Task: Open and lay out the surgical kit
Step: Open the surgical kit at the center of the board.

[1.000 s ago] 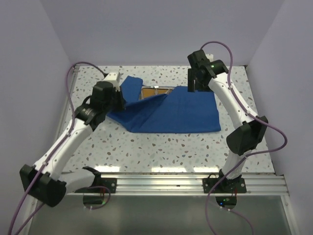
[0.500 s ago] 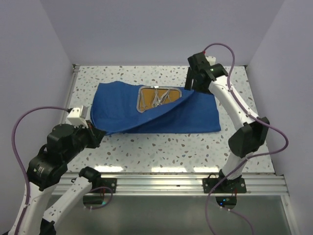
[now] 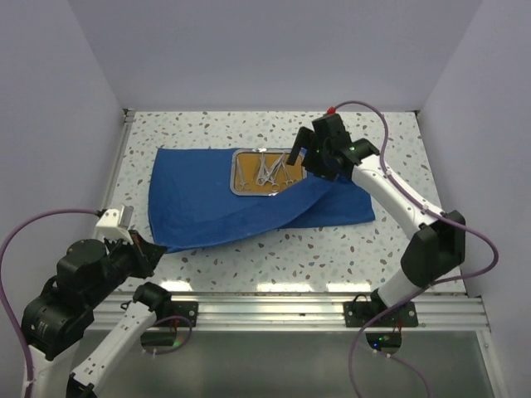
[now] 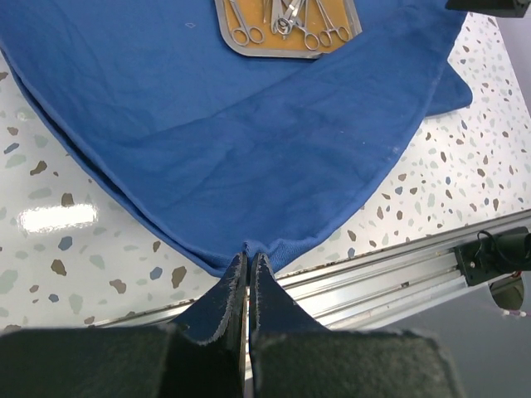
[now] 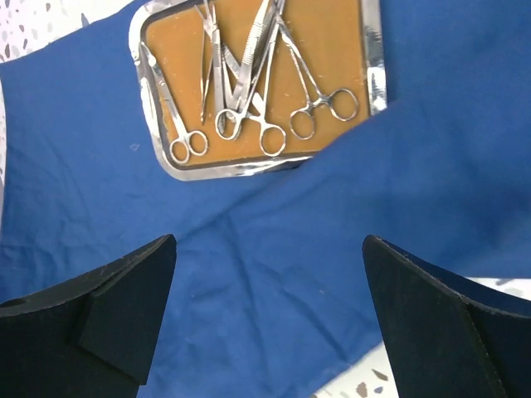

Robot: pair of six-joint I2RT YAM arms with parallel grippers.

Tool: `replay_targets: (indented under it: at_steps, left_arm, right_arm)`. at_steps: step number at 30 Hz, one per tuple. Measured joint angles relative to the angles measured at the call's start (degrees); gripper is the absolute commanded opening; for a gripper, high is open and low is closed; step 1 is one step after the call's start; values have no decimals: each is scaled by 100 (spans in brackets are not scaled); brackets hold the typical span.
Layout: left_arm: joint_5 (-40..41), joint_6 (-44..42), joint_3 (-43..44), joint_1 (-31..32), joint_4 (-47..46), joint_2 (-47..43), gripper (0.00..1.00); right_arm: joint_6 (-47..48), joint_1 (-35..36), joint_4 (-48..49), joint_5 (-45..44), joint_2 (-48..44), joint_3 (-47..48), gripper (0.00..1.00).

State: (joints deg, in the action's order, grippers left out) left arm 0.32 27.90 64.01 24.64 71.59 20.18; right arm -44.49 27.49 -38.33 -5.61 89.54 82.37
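The blue cloth wrap (image 3: 207,203) lies spread over the table's middle. One flap is drawn out towards the near left corner. My left gripper (image 3: 154,247) is shut on that flap's corner (image 4: 249,249) just above the front rail. The steel tray (image 3: 235,176) with the orange-brown inside sits uncovered on the wrap, holding several silver scissors and forceps (image 5: 241,91). The flap's edge covers the tray's near right corner (image 5: 377,99). My right gripper (image 3: 300,157) hangs open by the tray's right end; in the wrist view its gripper (image 5: 270,240) has only blue cloth (image 5: 274,282) below.
An aluminium rail (image 3: 315,308) runs along the table's near edge, close under the left gripper. Speckled tabletop (image 3: 332,240) shows around the wrap. Lilac walls close in the left, right and back.
My left arm has pulled the cloth corner from beside the tray out to the near left, uncovering the tray. The right gripper has come down and left to the tray's right end.
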Motion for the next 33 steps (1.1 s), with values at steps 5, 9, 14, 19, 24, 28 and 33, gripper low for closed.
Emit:
replay_targets:
  at_steps: [5, 9, 14, 19, 24, 28, 33]
  left_arm:
    - [2, -59, -4, 0, -2, 39, 0]
    - [2, -98, -4, 0, -15, 146, 0]
    - [35, -114, -15, 0, -35, 170, 0]
    - [50, -151, -59, 0, -59, 175, 0]
    - [55, -205, -61, 0, -74, 238, 0]
    - [92, -214, -57, 0, -72, 299, 0]
    - [173, -219, 9, 0, -59, 310, 0]
  right_arm:
    - [-103, 31, -210, 24, 697, 730, 99]
    - [-105, 37, -787, -286, 767, 1040, 99]
    - [-68, 63, -1397, -774, 111, 881, 99]
    - [-94, 63, -1493, -920, -610, 321, 99]
    - [-107, 63, -1508, -1016, -391, 59, 99]
    - [-105, 63, -1517, -1067, -146, -20, 99]
    - [-118, 63, -1423, -1147, 138, -44, 99]
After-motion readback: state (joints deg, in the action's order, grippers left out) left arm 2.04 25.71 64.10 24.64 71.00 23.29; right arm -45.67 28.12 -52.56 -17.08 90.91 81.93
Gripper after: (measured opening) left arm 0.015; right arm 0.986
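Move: The right hand hangs open over the drape. The loose flap edge it seems to go for is about 5 cm ahead, 10 cm to its right and some 16 cm below. The instrument tray's middle lies roughly 18 cm ahead and 11 cm left of that hand, 17 cm below. From the left hand, which already pinches the drape's pulled-back corner, that flap edge lies some 33 cm ahead, 53 cm right and 22 cm below. Its closed tips still pinching the drape corner, the left hand holds nearly still and high. The open right hand touches nothing visibly: it eases a couple of centimetres forward and left, swings back and to the right past its start while rising, then sinks about 7 cm towards the right-hand flap edge. Its fingers tip more steeply down and the wrist rolls some 15 degrees, left side dropping. ##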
